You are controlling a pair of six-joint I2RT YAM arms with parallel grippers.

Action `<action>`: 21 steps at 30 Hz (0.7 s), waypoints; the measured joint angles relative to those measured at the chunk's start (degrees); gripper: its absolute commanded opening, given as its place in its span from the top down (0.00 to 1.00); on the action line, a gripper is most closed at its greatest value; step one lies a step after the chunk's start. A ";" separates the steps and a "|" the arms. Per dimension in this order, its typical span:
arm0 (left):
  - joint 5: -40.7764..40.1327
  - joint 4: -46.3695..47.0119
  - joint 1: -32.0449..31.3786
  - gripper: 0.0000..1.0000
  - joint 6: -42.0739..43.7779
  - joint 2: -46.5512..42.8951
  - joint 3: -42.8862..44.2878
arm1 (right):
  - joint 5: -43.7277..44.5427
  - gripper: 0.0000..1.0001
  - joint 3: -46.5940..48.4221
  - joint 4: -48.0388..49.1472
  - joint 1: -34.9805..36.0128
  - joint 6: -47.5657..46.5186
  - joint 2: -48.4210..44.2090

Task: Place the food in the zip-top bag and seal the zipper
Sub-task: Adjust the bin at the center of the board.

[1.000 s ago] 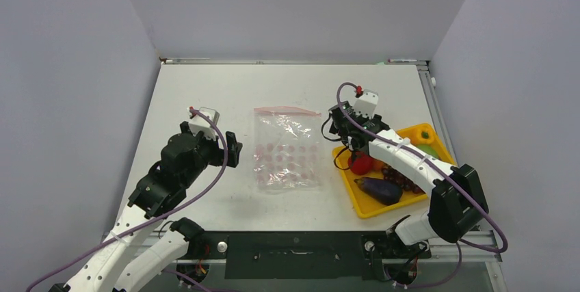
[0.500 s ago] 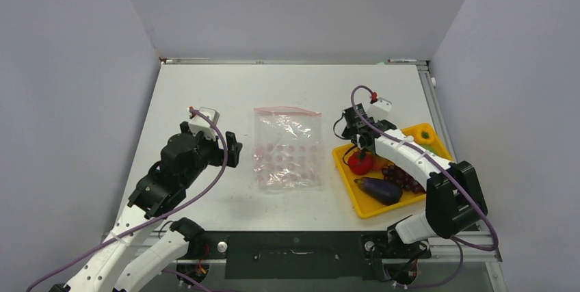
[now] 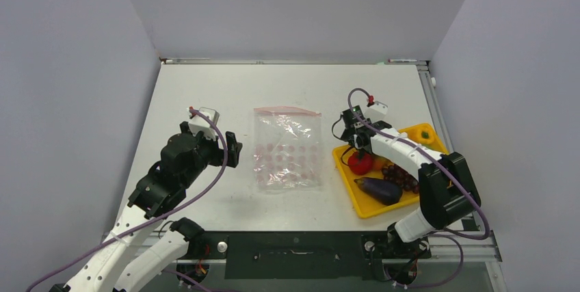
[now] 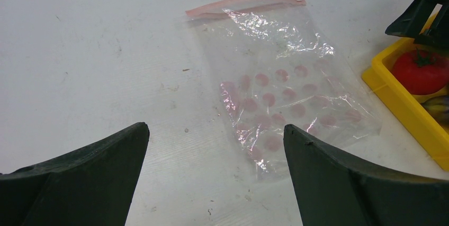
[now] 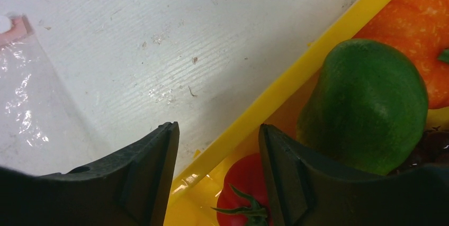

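The clear zip-top bag (image 3: 287, 150) with pink dots lies flat mid-table, its pinkish zipper (image 3: 287, 110) at the far edge. The food sits in a yellow tray (image 3: 347, 179): a red tomato (image 3: 360, 163), a dark eggplant (image 3: 378, 190), grapes (image 3: 402, 177) and a yellow pepper (image 3: 424, 135). My right gripper (image 5: 218, 136) hangs open over the tray's far-left rim, one finger outside it. The tomato (image 5: 241, 183) shows low between the fingers, untouched, beside green (image 5: 365, 104) and orange (image 5: 418, 25) pieces. My left gripper (image 4: 216, 136) is wide open just left of the bag (image 4: 286, 88).
Grey walls enclose the white table on three sides. The tray stands close to the table's right edge, and its left rim (image 4: 394, 99) is near the bag's right side. The bag's zipper (image 4: 243, 3) points away from the arms.
My right wrist has swung right and settled lower over the tray's left corner above the tomato, and its fingers have drawn closer together. The left arm and bag have stayed still.
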 measured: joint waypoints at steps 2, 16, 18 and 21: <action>0.02 0.00 0.00 0.04 0.00 0.00 0.00 | -0.26 0.46 -0.22 0.50 -0.07 -0.02 0.57; 0.17 0.00 0.00 0.04 0.00 0.00 0.00 | -1.22 0.77 -1.88 3.34 -0.31 -0.04 1.03; 0.17 0.00 0.00 0.04 0.00 0.00 0.00 | -1.55 0.81 -2.08 4.15 -0.31 -0.61 1.03; 0.20 0.00 0.00 0.04 0.00 0.02 0.00 | -2.12 0.88 -2.21 5.03 -0.37 -1.70 1.01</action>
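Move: The bin's far rim, near its far left corner, lies just under my right fingers, roughly 1 cm below and passing between them. Inside the bin the tomato sits about 6 cm back, the eggplant about 15 cm back and 4 to the right, and the green mango some 14 cm right and 4 back. The bag lies flat about 24 cm left and 4 back. From my idle left hand the rim is roughly 41 cm right, 8 ahead and 18 below. I close my right fingers on the bin's rim, one finger outside the wall and one inside by the tomato. My hand first sinks about 1 cm over the rim while the fingers narrow. Once they pinch the wall, I keep the grip and start easing forward and left, under 1 cm, with hardly any wrist turn. ##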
